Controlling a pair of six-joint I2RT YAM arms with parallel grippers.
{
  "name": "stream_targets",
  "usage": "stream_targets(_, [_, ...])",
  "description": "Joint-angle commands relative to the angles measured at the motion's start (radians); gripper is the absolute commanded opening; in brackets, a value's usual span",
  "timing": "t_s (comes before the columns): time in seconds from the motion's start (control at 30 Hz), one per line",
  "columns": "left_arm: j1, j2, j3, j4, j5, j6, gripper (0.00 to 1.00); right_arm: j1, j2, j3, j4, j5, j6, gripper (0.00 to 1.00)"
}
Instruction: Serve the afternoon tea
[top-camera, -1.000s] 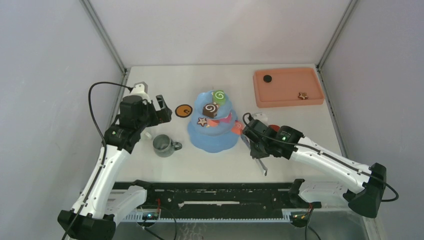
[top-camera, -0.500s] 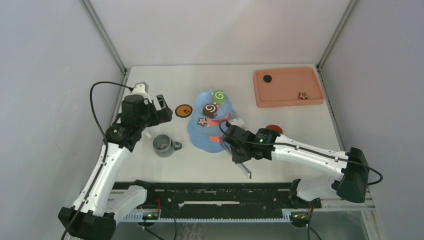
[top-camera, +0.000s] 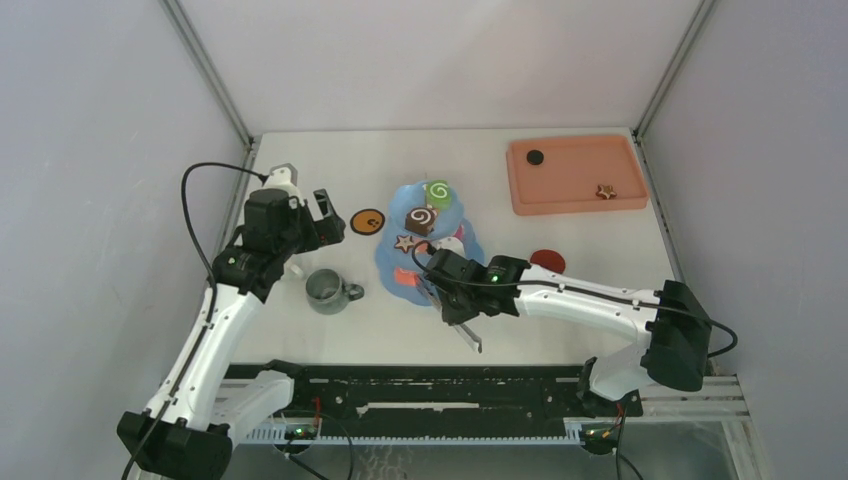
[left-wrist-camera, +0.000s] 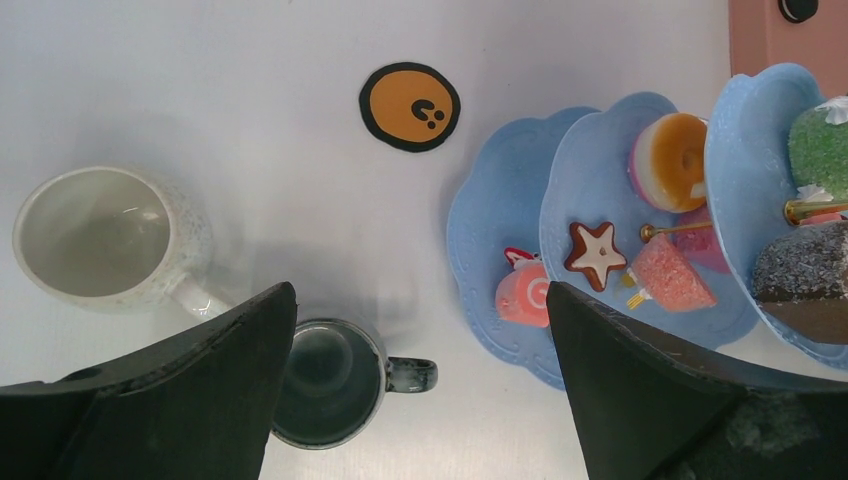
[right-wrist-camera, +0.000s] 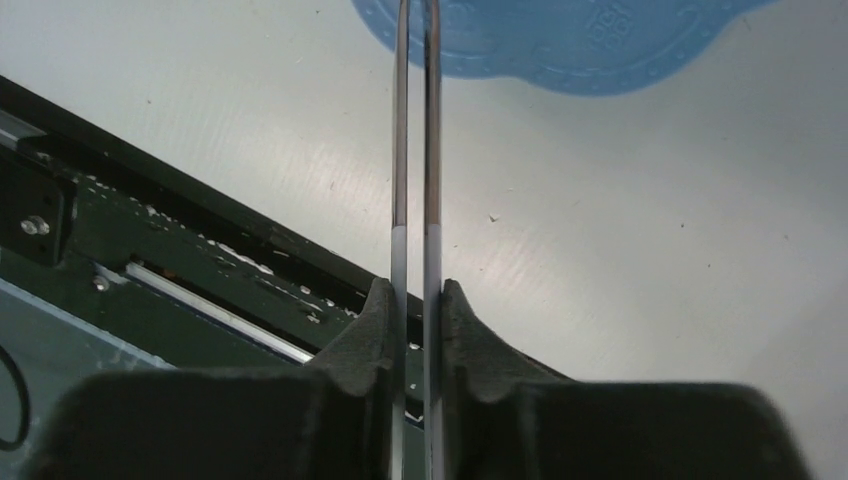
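The light blue three-tier cake stand (top-camera: 425, 262) stands mid-table with pastries on its tiers. The left wrist view shows a star cookie (left-wrist-camera: 597, 250), a pink swirl roll (left-wrist-camera: 525, 293) and an orange tart (left-wrist-camera: 672, 148). My right gripper (top-camera: 450, 298) is at the stand's near edge, shut on the long metal tongs (right-wrist-camera: 415, 150), whose two arms lie almost together. My left gripper (left-wrist-camera: 420, 380) hangs open above the grey-green mug (left-wrist-camera: 325, 380), with the white mug (left-wrist-camera: 100, 235) to its left.
An orange disc (top-camera: 368, 221) lies left of the stand and a red disc (top-camera: 547, 260) right of it. The salmon-pink tray (top-camera: 575, 200) at the back right holds a black piece (top-camera: 535, 157) and a star cookie (top-camera: 605, 191). The dark rail (right-wrist-camera: 150, 260) runs along the near edge.
My right arm has swung left with the tongs, from the stand's right side to its near front edge. The left arm has stayed still.
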Motion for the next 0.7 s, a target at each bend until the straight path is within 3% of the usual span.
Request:
stream_targets(0.0, [0.008, 0.005, 0.028, 0.012, -0.01, -0.009, 1.0, 0.016, -0.006, 0.04, 0.049, 0.014, -0.004, 0.29])
stream_targets(0.2, [0.008, 0.007, 0.027, 0.013, -0.011, -0.011, 1.0, 0.013, -0.04, 0.04, 0.013, 0.039, -0.005, 0.43])
stream_targets(0.67, [0.008, 0.036, 0.042, 0.018, -0.015, -0.007, 1.0, -0.003, -0.208, -0.008, -0.095, 0.051, 0.046, 0.45])
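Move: The pink swirl cake is at the tips of the tongs in the right hand, on the bottom tier of the blue stand, about 8 cm ahead of that hand, 10 cm to its left and some 6 cm below. The star cookie on the middle tier lies roughly 14 cm ahead and 10 cm left, about level in height; the green mug is about 6 cm ahead and 25 cm left, 6 cm lower. From the left hand the cake is some 13 cm right, 7 cm back and 17 cm below. The swirl cake is let go on the bottom tier: the right hand's fingers part from almost shut to nearly half open while keeping hold of the tongs, so the two arms spread. The hand hardly shifts at first, then lifts about 3.5 cm and slides some 2 cm to the right, drawing the tongs up and away from the cake. ##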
